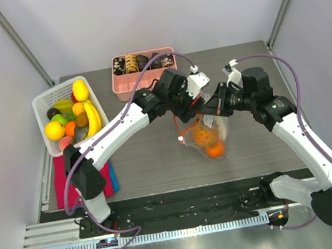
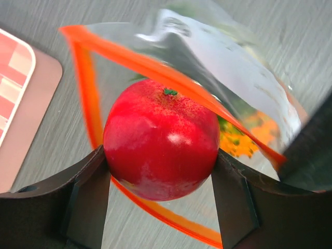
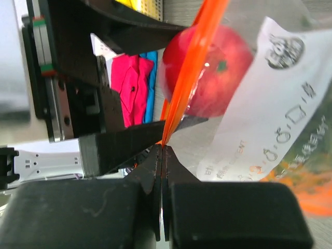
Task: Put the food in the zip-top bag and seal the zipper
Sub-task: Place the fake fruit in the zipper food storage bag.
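Observation:
A round red fruit (image 2: 161,137) sits between the dark fingers of my left gripper (image 2: 161,158), which is shut on it. The fruit hangs in the open mouth of the clear zip-top bag (image 2: 233,62), with the orange-red zipper (image 2: 87,98) looping around it. My right gripper (image 3: 165,148) is shut on the zipper strip (image 3: 192,62) and holds the bag's edge up. Through the film the red fruit (image 3: 212,78) shows. In the top view the bag (image 1: 208,131) hangs between both grippers over the table, with an orange ball (image 1: 215,149) and other orange-yellow food inside.
A white basket (image 1: 46,105) of toy fruit stands at the left, on a pink and blue cloth (image 1: 58,182). The pink divided tray (image 1: 123,87) stands at the back. A pink rounded corner (image 2: 21,104) lies left of the bag. Side walls close in the table.

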Controlling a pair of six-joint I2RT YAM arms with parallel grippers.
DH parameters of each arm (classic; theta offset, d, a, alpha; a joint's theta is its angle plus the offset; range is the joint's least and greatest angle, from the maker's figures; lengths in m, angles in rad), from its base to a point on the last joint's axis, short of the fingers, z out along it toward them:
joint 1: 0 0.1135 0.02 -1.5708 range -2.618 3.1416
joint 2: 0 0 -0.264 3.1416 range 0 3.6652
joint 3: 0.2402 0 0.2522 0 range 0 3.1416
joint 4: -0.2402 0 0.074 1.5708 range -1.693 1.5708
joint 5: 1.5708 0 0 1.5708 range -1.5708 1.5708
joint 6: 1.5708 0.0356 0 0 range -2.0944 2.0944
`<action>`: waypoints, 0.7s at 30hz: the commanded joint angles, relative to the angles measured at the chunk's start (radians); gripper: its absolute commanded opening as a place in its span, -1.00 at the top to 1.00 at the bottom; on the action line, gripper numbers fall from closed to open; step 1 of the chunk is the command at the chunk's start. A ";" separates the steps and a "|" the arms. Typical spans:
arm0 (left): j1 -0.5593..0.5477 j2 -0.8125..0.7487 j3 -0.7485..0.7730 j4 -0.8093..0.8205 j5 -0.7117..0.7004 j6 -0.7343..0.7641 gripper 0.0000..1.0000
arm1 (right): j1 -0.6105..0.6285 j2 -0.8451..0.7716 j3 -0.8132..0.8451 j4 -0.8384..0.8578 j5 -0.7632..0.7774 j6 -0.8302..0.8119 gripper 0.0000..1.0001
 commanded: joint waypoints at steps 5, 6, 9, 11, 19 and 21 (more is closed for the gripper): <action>0.000 0.056 -0.013 0.068 0.052 -0.173 0.12 | 0.001 0.026 0.072 0.058 -0.121 -0.008 0.98; 0.003 0.052 -0.026 0.074 0.090 -0.193 0.05 | 0.000 0.031 0.074 0.062 -0.131 -0.007 0.98; 0.017 0.032 -0.057 0.080 0.145 -0.271 -0.24 | -0.010 0.032 0.077 0.078 -0.148 0.006 0.98; 0.048 0.004 -0.054 0.082 0.238 -0.302 -0.50 | -0.014 0.031 0.079 0.079 -0.153 0.018 0.98; 0.219 -0.143 0.004 -0.083 0.501 -0.266 -0.99 | -0.050 0.011 0.056 0.122 -0.182 0.056 0.98; 0.256 -0.188 0.013 -0.140 0.565 -0.253 -1.00 | -0.051 0.005 0.053 0.145 -0.182 0.070 0.98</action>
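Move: Just below the left hand, which still holds the red pomegranate, the bag's open mouth has its middle about 3 cm back, 2 cm to the left and 3 cm down. In the bag, the pineapple lies some 8 cm back, 3 cm right and 12 cm down, the orange about 13 cm back, 5 cm right and 16 cm down. The pink box sits roughly 18 cm ahead and 15 cm left, 18 cm below. From the right hand, pinching the zipper, the mouth's middle is about 4 cm left, 1 cm back and 2 cm lower. Lowering the pomegranate about 3.5 cm into the bag's mouth, the left hand spreads its fingers wide and lets go, then rises about 5 cm and slips some 3 cm left, tipping its fingers further down by roughly 20 degrees. The right hand stays nearly in place, turning only slightly, and keeps the orange zipper edge pinched. ##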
